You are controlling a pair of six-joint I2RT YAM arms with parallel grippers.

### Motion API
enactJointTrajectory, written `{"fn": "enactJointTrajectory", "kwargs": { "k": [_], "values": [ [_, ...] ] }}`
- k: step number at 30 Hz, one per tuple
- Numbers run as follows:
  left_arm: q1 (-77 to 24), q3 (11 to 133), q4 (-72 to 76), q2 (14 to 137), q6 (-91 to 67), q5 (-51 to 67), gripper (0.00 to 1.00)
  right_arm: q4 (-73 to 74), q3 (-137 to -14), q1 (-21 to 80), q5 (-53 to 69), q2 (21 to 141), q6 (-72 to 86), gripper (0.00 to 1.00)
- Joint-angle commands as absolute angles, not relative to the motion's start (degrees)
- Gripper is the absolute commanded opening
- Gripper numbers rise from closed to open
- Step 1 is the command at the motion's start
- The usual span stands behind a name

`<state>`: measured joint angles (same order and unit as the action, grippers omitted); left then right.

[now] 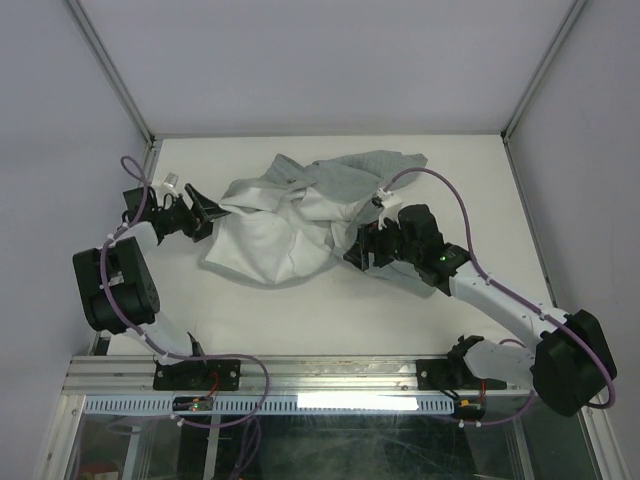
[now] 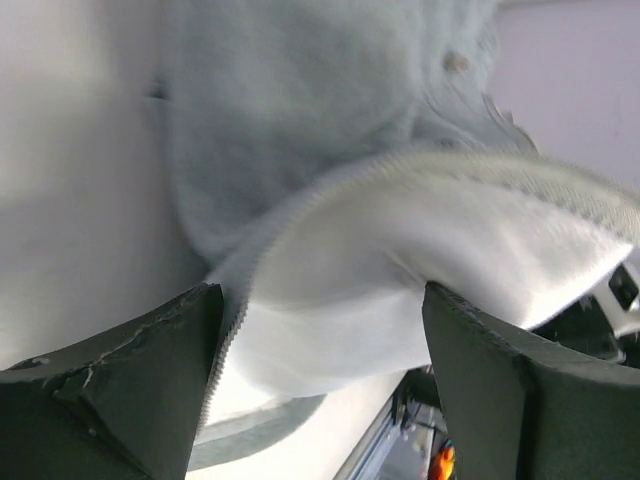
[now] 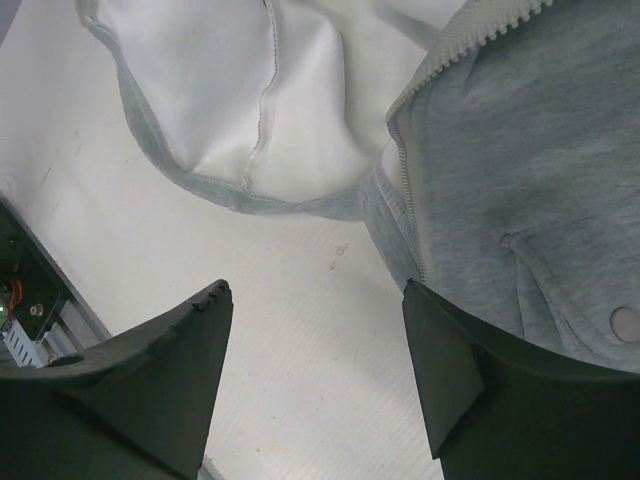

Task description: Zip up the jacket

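The jacket (image 1: pixel 300 215) lies rumpled in the middle of the white table, grey outside and white lining both showing. My left gripper (image 1: pixel 205 210) is at its left edge. In the left wrist view that gripper (image 2: pixel 320 300) is open, and a fold of white lining (image 2: pixel 400 280) edged with zipper teeth (image 2: pixel 225 340) lies between the wide-apart fingers. My right gripper (image 1: pixel 355 250) is at the jacket's lower right edge. It (image 3: pixel 315 290) is open over bare table, its right finger (image 3: pixel 460 370) beside the grey front edge with zipper teeth (image 3: pixel 405 180). No zipper pull shows.
A metal rail (image 1: pixel 330 375) runs along the near table edge by the arm bases. Pale walls and frame posts (image 1: pixel 110 70) close in the table on three sides. Purple cables (image 1: pixel 440 185) loop over both arms. A snap button (image 3: pixel 625 322) sits on the grey fabric.
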<state>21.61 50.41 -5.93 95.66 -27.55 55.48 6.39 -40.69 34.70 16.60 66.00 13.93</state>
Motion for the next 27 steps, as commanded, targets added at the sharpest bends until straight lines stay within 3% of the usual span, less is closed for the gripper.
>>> {"fn": "enactJointTrajectory", "kwargs": {
  "k": [1, 4, 15, 20, 27],
  "values": [
    [15.5, 48.9, -6.5, 89.5, -26.1, 57.4, 0.75, 2.9, -40.6, 34.7, 17.2, 63.9, 13.7, 0.72],
    [13.6, 48.2, -8.1, 87.1, -25.5, 54.4, 0.53, 2.7, -40.5, 34.7, 17.3, 63.7, 14.1, 0.72],
    [8.0, 48.6, -18.4, 78.9, -20.2, 39.6, 0.0, 1.7, -40.8, 34.9, 16.9, 64.0, 15.3, 0.72],
    [2.7, 49.6, -22.9, 72.4, -21.2, 31.9, 0.0, 2.4, -41.4, 34.8, 15.3, 63.7, 15.3, 0.72],
    [-18.0, 52.6, -27.4, 61.8, -29.5, 21.7, 0.0, 7.8, -42.4, 34.8, 4.6, 61.0, 14.9, 0.74]
  ]
}}
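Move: My left hand stands wide open just above the table. The near jacket front's zip edge runs between and past its fingers, its graspable part about 5 cm to the right and 2 cm back, level with the pads. The white lining panel is centred some 13 cm right and 7 cm back, the grey hem roughly 14 cm back and 6 cm right. From my idle right hand, that zip edge is about 29 cm left, 9 cm ahead and 5 cm lower. I sweep my left hand right, about 6 cm with a little back and up, closing my fingers until they pinch the jacket's zip edge. Easing back while rolling so the hand's left side rises some 20 degrees, I then carry the held edge faster to the right, back and up over the lining towards my right hand, roughly 14 cm of travel in all. ##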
